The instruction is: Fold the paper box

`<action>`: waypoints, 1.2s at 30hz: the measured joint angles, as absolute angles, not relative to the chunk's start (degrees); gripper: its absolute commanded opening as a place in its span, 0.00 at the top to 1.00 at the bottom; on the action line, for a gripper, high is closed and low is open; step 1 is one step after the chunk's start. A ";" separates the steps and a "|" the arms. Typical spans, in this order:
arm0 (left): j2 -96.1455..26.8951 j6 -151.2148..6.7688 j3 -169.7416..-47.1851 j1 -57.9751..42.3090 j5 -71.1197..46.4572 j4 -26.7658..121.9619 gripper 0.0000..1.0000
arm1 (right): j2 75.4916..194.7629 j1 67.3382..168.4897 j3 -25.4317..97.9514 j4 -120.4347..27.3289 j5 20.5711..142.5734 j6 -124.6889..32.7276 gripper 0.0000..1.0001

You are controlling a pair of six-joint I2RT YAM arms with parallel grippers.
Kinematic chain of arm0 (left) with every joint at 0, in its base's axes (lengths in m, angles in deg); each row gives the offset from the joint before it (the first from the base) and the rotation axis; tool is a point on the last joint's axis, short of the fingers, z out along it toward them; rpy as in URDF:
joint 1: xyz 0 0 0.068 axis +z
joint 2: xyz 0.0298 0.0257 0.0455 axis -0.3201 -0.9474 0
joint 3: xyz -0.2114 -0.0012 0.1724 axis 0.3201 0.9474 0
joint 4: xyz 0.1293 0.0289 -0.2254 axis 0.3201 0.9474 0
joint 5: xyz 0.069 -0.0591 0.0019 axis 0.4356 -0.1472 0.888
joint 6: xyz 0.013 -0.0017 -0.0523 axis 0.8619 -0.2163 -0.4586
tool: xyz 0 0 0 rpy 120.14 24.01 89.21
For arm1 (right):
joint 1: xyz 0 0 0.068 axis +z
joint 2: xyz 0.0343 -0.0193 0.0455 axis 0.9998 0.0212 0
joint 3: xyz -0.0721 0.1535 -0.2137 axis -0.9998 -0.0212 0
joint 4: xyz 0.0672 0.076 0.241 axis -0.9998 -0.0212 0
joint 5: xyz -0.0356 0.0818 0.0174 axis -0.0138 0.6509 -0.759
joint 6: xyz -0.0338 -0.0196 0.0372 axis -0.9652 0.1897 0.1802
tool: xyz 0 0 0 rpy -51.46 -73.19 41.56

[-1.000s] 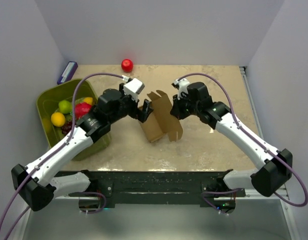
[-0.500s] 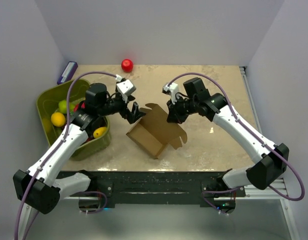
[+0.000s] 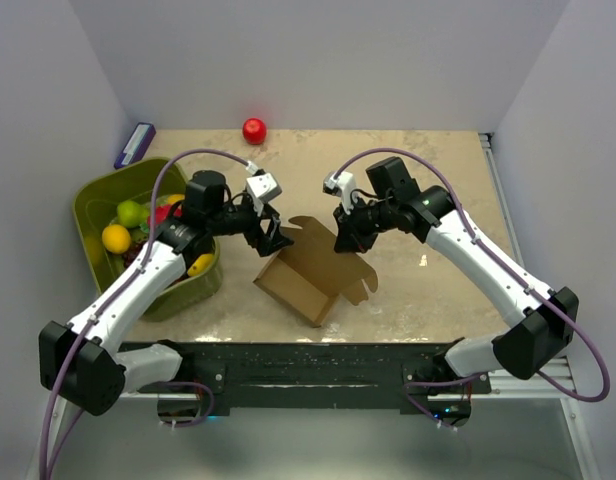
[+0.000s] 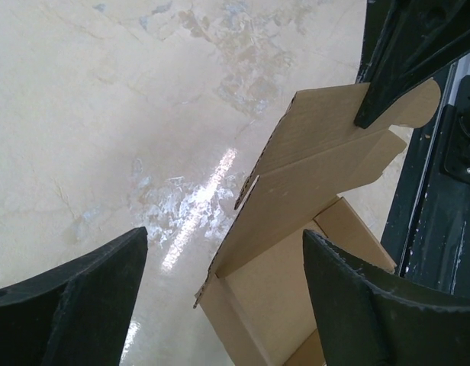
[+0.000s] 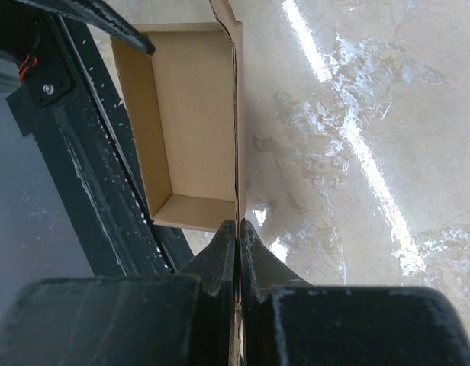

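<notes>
The paper box [image 3: 306, 277] is a brown carton lying on the table with its mouth open and a tabbed flap raised. My right gripper [image 3: 344, 240] is shut on the thin edge of that flap [image 5: 236, 152], pinching it at the fingertips [image 5: 237, 229]. The box's hollow inside [image 5: 189, 114] shows to the left of the pinched wall. My left gripper [image 3: 271, 237] hovers at the box's far-left corner, open wide. In the left wrist view the box's corner and flap [image 4: 311, 160] lie beyond the gripper [image 4: 226, 236], touching neither finger.
An olive-green bin [image 3: 96, 200] holding fruit sits at the left, under my left arm. A red ball [image 3: 254, 130] lies near the back wall and a blue-and-white object [image 3: 135, 145] at the back left. The dark rail [image 3: 318, 360] runs along the table's near edge.
The box has turned, its near end shifting toward the table's near edge, still pinched by the right gripper. The left gripper drew back left, then returned to the box's corner.
</notes>
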State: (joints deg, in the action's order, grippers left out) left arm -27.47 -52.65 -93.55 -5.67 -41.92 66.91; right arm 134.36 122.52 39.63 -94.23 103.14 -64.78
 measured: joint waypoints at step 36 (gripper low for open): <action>-25.68 -56.39 -87.38 -6.26 -33.22 61.17 1.00 | 123.82 118.57 30.62 -75.96 87.56 -49.68 0.07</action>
State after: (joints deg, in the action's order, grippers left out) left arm -25.68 -56.39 -87.38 -6.26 -33.22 61.17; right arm 123.82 118.57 30.62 -75.96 87.56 -49.68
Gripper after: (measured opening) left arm 0.021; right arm 0.900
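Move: The left gripper, nearly wide open, already straddles the left edge of the box lid, which lies about 3 cm below it and 1 cm to its right. The right gripper, some 17 cm to the right of the left one and about level with it, holds the lid by its far edge; from it, that left edge is some 16 cm left and 2 cm lower. The box tray's middle is roughly 11 cm back, 6 cm right and 14 cm below the left gripper. Sink the left gripper about 2 cm over the lid's left edge and shut its fingers to pinch the cardboard, while the right keeps its grip without moving. Once the left has hold, open the right gripper and draw it off the lid forward, up and to the right, about 7 cm in all, turning some 25 degrees clockwise; finish with a small counter-clockwise turn of the left. ##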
